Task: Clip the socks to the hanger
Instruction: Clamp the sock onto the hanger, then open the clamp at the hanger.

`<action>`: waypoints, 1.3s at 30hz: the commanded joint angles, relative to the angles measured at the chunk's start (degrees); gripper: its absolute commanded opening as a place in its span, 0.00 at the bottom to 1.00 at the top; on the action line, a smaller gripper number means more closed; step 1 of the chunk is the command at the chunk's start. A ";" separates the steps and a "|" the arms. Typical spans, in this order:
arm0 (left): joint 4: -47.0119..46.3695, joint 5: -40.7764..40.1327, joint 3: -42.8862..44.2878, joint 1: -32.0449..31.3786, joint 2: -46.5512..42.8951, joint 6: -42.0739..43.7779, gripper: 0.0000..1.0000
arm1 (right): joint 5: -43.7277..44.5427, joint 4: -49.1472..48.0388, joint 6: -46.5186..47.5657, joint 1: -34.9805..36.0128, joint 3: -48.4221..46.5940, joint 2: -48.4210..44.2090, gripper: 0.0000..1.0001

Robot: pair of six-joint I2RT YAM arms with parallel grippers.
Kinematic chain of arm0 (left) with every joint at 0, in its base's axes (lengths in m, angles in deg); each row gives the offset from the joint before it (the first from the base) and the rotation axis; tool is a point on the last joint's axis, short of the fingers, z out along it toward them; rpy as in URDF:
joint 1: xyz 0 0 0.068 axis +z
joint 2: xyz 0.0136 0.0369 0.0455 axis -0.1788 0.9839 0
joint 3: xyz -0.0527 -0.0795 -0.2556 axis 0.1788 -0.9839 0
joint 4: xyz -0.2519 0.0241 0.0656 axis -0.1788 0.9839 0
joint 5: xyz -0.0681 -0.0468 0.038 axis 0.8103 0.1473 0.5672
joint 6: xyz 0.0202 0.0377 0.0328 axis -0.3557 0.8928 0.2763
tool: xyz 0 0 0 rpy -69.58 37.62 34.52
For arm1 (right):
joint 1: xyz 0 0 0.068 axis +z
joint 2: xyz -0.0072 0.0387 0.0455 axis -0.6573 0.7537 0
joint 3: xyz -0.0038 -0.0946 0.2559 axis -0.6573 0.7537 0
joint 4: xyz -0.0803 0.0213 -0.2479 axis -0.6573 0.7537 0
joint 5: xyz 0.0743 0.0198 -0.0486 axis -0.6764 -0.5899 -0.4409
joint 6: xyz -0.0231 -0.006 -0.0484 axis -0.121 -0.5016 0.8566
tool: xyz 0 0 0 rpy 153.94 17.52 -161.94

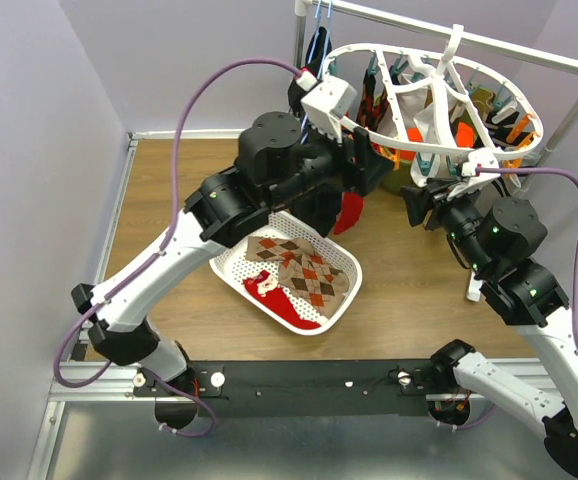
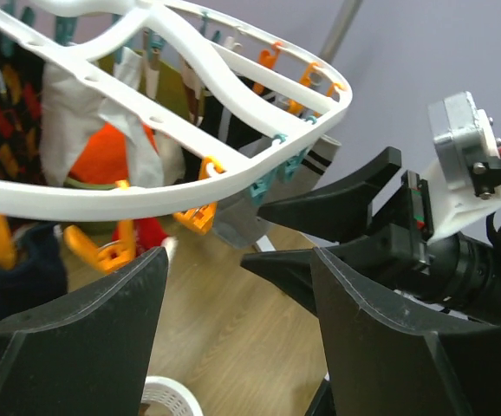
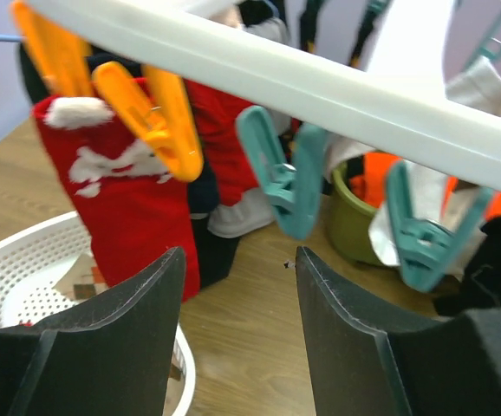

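The white oval hanger (image 1: pixel 439 100) hangs from a rail at the back right, with several socks clipped under it. A red sock with white trim (image 3: pixel 129 217) hangs from an orange clip (image 3: pixel 151 121) on the near rim (image 3: pixel 320 82). Beside that clip is a teal clip (image 3: pixel 285 178) with nothing in it. My right gripper (image 3: pixel 240 251) stands open and empty just below these clips. My left gripper (image 2: pixel 237 256) is open and empty too, under the hanger's near-left rim (image 2: pixel 190 186). Argyle socks (image 1: pixel 299 265) and a red sock (image 1: pixel 279 300) lie in the basket.
The white perforated basket (image 1: pixel 234 268) sits on the wooden table in front of the arms. A black garment on a thin blue hanger (image 1: pixel 317 45) hangs at the rail's left end. An olive-green container (image 3: pixel 350 217) stands under the white hanger. Walls close in the left and back.
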 commanded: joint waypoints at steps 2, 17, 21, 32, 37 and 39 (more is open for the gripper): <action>-0.49 -2.56 3.61 -1.93 4.83 -0.43 0.75 | 5.82 1.62 -3.06 -0.33 1.29 -0.98 0.62; -1.72 -15.57 5.90 -2.37 10.29 1.58 0.65 | -2.18 -3.48 -4.55 -0.33 4.46 -1.33 0.62; -2.51 -16.10 5.73 -1.67 10.56 1.58 0.56 | -3.15 -4.10 -4.47 -0.33 4.81 -1.60 0.63; -3.74 -14.00 3.62 1.94 9.85 0.97 0.33 | -7.98 -8.93 -4.64 -0.33 5.51 -0.54 0.63; -3.65 -9.96 3.18 4.31 9.33 1.06 0.21 | -10.79 -12.35 -4.73 -0.33 5.52 1.21 0.64; -3.83 -8.55 2.65 5.71 8.71 0.97 0.20 | -11.15 -14.29 -4.73 -0.33 5.08 2.35 0.64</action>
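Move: The top edge of the red sock, held by orange clips under the near-left rim, lies about 7 cm ahead of the left hand, 3 cm to its right and 5 cm lower. The navy sock hangs about 11 cm ahead of that hand and 2 cm left; an empty teal clip is some 7 cm ahead and 11 cm right. From the right hand, the red sock's top is roughly 5 cm ahead, 8 cm left and 6 cm higher. Down and to the right by about 4 cm first, the left hand then swings forward some 8 cm and partly back left to the top of the red sock, turning about 15 degrees counter-clockwise. Its wide-open fingers close most of the way just under the rim between the orange clips. The right hand dips, then eases left under the near rim, fingers staying open. ##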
